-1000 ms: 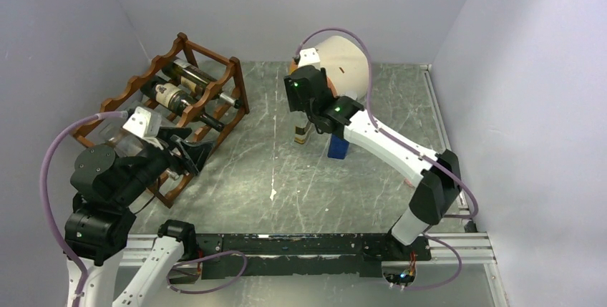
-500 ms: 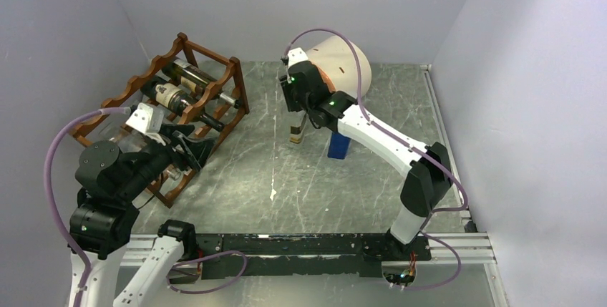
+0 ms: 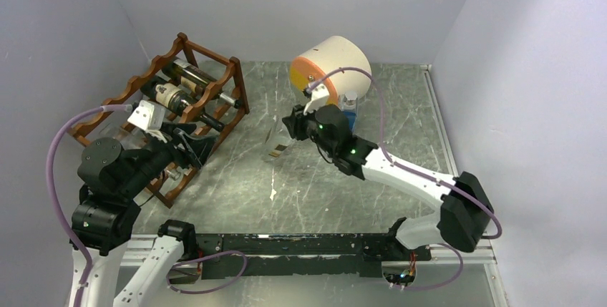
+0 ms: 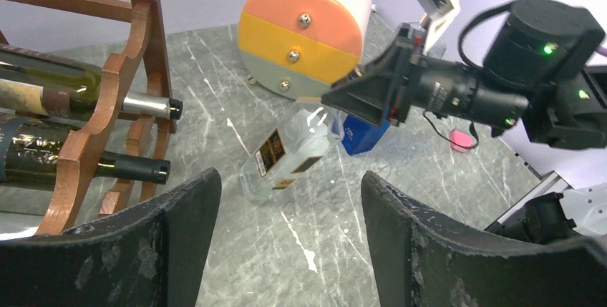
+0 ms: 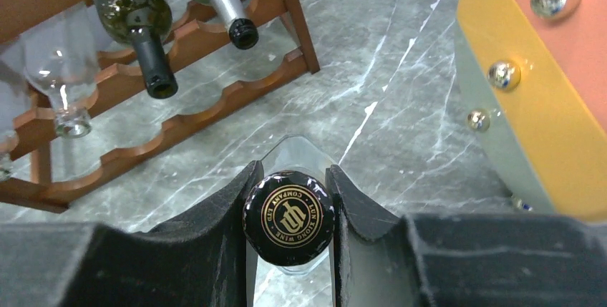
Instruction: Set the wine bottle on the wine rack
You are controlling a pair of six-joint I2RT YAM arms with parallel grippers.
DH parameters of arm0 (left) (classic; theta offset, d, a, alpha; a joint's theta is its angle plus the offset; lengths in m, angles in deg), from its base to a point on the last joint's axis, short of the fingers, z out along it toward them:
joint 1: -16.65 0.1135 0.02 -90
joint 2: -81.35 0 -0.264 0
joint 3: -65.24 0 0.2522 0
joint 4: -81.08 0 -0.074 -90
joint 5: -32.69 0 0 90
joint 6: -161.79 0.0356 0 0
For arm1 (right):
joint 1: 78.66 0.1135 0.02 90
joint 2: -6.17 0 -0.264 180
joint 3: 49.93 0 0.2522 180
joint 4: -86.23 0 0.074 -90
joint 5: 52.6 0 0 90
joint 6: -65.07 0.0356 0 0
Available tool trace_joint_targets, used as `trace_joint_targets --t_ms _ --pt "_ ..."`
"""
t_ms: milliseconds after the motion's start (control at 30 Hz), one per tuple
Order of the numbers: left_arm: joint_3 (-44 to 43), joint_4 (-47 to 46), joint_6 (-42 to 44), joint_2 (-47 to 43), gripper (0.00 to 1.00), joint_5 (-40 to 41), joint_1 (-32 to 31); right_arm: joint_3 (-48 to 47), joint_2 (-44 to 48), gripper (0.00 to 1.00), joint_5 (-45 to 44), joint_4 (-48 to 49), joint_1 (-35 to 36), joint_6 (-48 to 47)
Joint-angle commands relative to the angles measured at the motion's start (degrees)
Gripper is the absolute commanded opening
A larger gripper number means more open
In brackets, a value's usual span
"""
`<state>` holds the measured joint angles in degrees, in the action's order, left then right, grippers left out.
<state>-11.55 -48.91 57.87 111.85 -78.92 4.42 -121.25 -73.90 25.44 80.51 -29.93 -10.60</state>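
Observation:
My right gripper [image 3: 295,127] is shut on the black-capped neck of a clear wine bottle [image 3: 276,145], holding it tilted above the table's middle. In the right wrist view the cap [image 5: 288,217] sits between my fingers [image 5: 215,214]. The bottle also shows in the left wrist view [image 4: 283,155]. The reddish-brown wine rack [image 3: 187,110] stands at the back left with two dark bottles [image 3: 187,78] in it; it also shows in the right wrist view [image 5: 215,110] and in the left wrist view [image 4: 107,106]. My left gripper [image 4: 290,239] is open and empty beside the rack's near end [image 3: 193,151].
A cream drum with orange and yellow face [image 3: 333,64] lies at the back centre. A blue box [image 3: 348,116] sits beside it, partly hidden by my right arm. Clear glass bottles [image 5: 61,71] lie in the same tier of the rack as the dark ones.
My right gripper has swung down and to the left with the bottle, tipping it from upright to slanted toward the rack. The drum is less covered. The left arm shifted slightly.

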Motion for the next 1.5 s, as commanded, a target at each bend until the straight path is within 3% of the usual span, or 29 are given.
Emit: trace_joint_targets --t_ms 0,167,367,933,1233,1467 --pt "-0.4 -1.3 0.4 -0.6 0.76 3.1 -0.3 9.9 3.5 0.0 1.0 3.9 1.2 2.5" --pt "3.5 -7.7 0.3 -2.1 0.77 4.6 -0.3 15.6 4.6 0.0 1.2 4.0 2.6 3.9" --pt "2.9 -6.9 0.8 2.7 0.76 2.2 -0.3 18.2 5.8 0.0 1.9 0.1 5.4 3.5" --pt "6.4 -12.1 -1.3 5.3 0.76 0.1 -0.3 28.8 9.9 0.0 4.9 -1.5 9.8 7.2" --pt "6.8 -11.6 -1.6 5.0 0.75 0.4 -0.3 25.4 3.8 0.0 2.6 -5.5 11.8 5.6" --pt "5.9 -10.4 -0.5 5.4 0.76 1.0 -0.3 19.0 -1.0 0.0 -1.8 -15.7 13.3 5.9"
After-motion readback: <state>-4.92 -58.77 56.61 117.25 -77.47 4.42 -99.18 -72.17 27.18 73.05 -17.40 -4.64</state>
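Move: The clear wine bottle hangs from the right hand by its black cap, body middle some 10 cm below and 2 cm left. The bare table spot it is taken to lies about 7 cm back, straight in line, 20 cm below. From that hand the blue bottle is 13 cm right, 1 cm back; the drum 13 cm ahead, 11 cm right. From the left hand that spot is 7 cm ahead, 15 cm right, 34 cm down. The clear bottle, still pinched at its cap end by the right hand, is laid down towards the bare table: the hand draws back about 14 cm and sinks about 18, mostly after the first half second, tipping its fingers down and rolling some 20 degrees, grip kept. The open left hand eases forward about 5 cm and down 3 beside the rack. ##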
